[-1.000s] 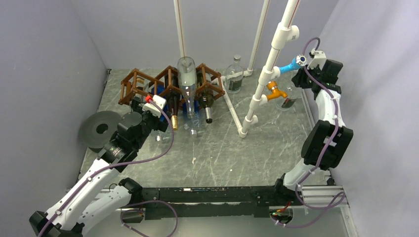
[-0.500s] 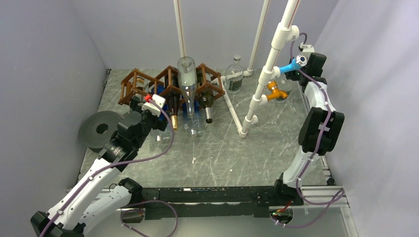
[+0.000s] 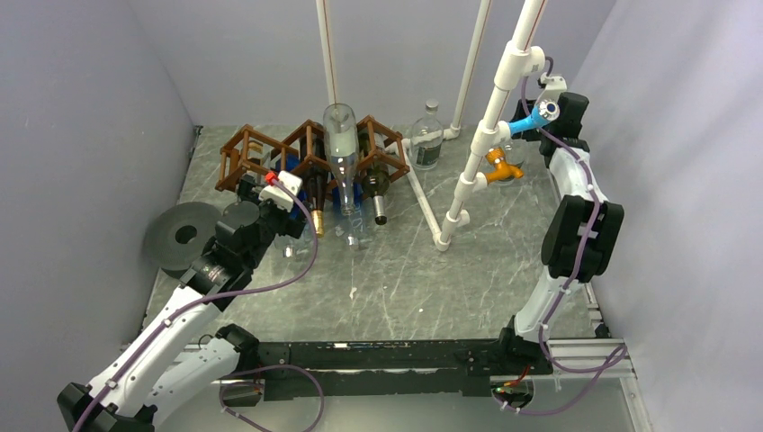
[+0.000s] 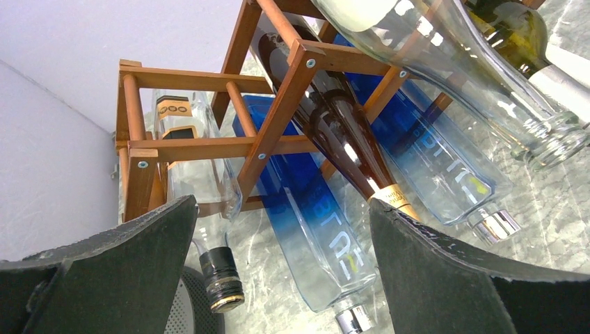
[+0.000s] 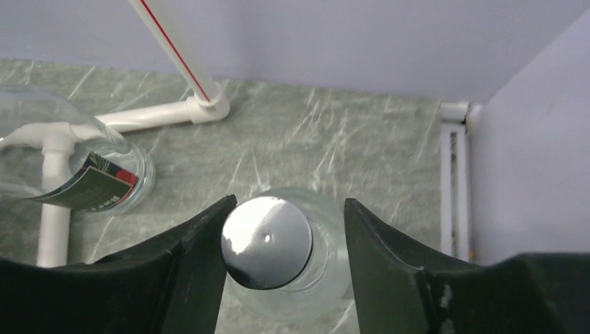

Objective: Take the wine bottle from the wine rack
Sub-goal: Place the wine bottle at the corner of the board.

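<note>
The brown wooden wine rack [image 3: 310, 153] stands at the back left with several bottles lying in it. A dark wine bottle with gold foil [image 4: 341, 132] slopes out of a middle cell [image 3: 315, 193]. Below it lies a blue bottle [image 4: 313, 229]. My left gripper [image 4: 280, 205] stands wide open just in front of the rack [image 4: 209, 146], with the blue bottle's lower end between its fingers, untouched. At the back right my right gripper [image 5: 289, 202] straddles an upright clear bottle with a silver cap [image 5: 268, 240]. Its left pad [image 5: 209, 236] is against the cap and its right pad [image 5: 369, 236] stands clear.
A white pipe frame [image 3: 468, 171] with a blue valve [image 3: 531, 117] and an orange valve [image 3: 499, 165] rises beside the right arm. A labelled clear bottle [image 3: 426, 144] stands at the back. A grey disc [image 3: 184, 236] lies at the left. Walls close off three sides.
The right arm has swung left toward the pipe frame, and its jaws have parted from the silver-capped bottle. The left arm has barely moved.
</note>
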You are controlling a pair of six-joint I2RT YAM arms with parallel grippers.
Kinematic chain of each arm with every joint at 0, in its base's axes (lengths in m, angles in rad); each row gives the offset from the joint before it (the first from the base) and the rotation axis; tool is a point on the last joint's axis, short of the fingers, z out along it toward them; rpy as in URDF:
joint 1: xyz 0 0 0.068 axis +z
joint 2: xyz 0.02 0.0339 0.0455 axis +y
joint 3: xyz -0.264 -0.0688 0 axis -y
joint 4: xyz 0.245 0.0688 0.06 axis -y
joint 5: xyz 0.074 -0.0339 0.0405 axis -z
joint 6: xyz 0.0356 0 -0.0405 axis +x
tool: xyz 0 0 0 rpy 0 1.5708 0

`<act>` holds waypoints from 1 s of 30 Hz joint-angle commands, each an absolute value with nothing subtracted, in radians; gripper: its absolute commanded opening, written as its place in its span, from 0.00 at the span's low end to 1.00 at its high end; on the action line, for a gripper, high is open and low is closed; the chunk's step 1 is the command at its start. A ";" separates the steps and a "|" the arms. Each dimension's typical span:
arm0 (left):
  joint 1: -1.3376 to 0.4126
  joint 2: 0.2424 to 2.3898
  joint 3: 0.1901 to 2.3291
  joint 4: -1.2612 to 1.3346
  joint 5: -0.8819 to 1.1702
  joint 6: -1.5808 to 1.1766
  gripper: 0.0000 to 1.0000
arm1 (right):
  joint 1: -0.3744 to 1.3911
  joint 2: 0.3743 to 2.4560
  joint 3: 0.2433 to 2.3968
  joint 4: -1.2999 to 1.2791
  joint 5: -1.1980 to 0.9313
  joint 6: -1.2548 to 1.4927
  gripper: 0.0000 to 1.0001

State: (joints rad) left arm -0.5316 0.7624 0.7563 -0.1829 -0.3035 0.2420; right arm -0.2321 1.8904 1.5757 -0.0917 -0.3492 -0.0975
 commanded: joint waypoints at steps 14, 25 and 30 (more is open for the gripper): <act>-0.528 0.737 0.761 -0.149 -0.265 0.228 0.99 | -0.326 1.657 1.525 -0.034 -0.470 -0.022 0.91; -0.528 0.703 0.760 -0.147 -0.236 0.211 1.00 | -0.421 1.422 1.339 -0.165 -0.583 -0.040 0.99; -0.528 0.696 0.761 -0.149 -0.223 0.202 0.99 | -0.468 1.299 1.211 -0.200 -0.623 -0.035 0.99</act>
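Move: Between the right hand's already loosened fingers is the wine bottle at the board's far right corner, its cap at finger height and its middle some 9 cm below. The other clear bottle stands about 26 cm to the left and 4 cm farther out, and the tap pipe's foot some 24 cm left and 21 cm back. From the left hand, the wine bottle is roughly 70 cm to the right, 26 cm farther out and 16 cm lower. Opening wide, the right fingers come clear of the wine bottle's neck as the hand lifts, almost straight up at first and then curving back towards the robot. It ends some 13 cm back from the bottle and 10 cm higher, with its fingertips tilted up by about 10 degrees. ##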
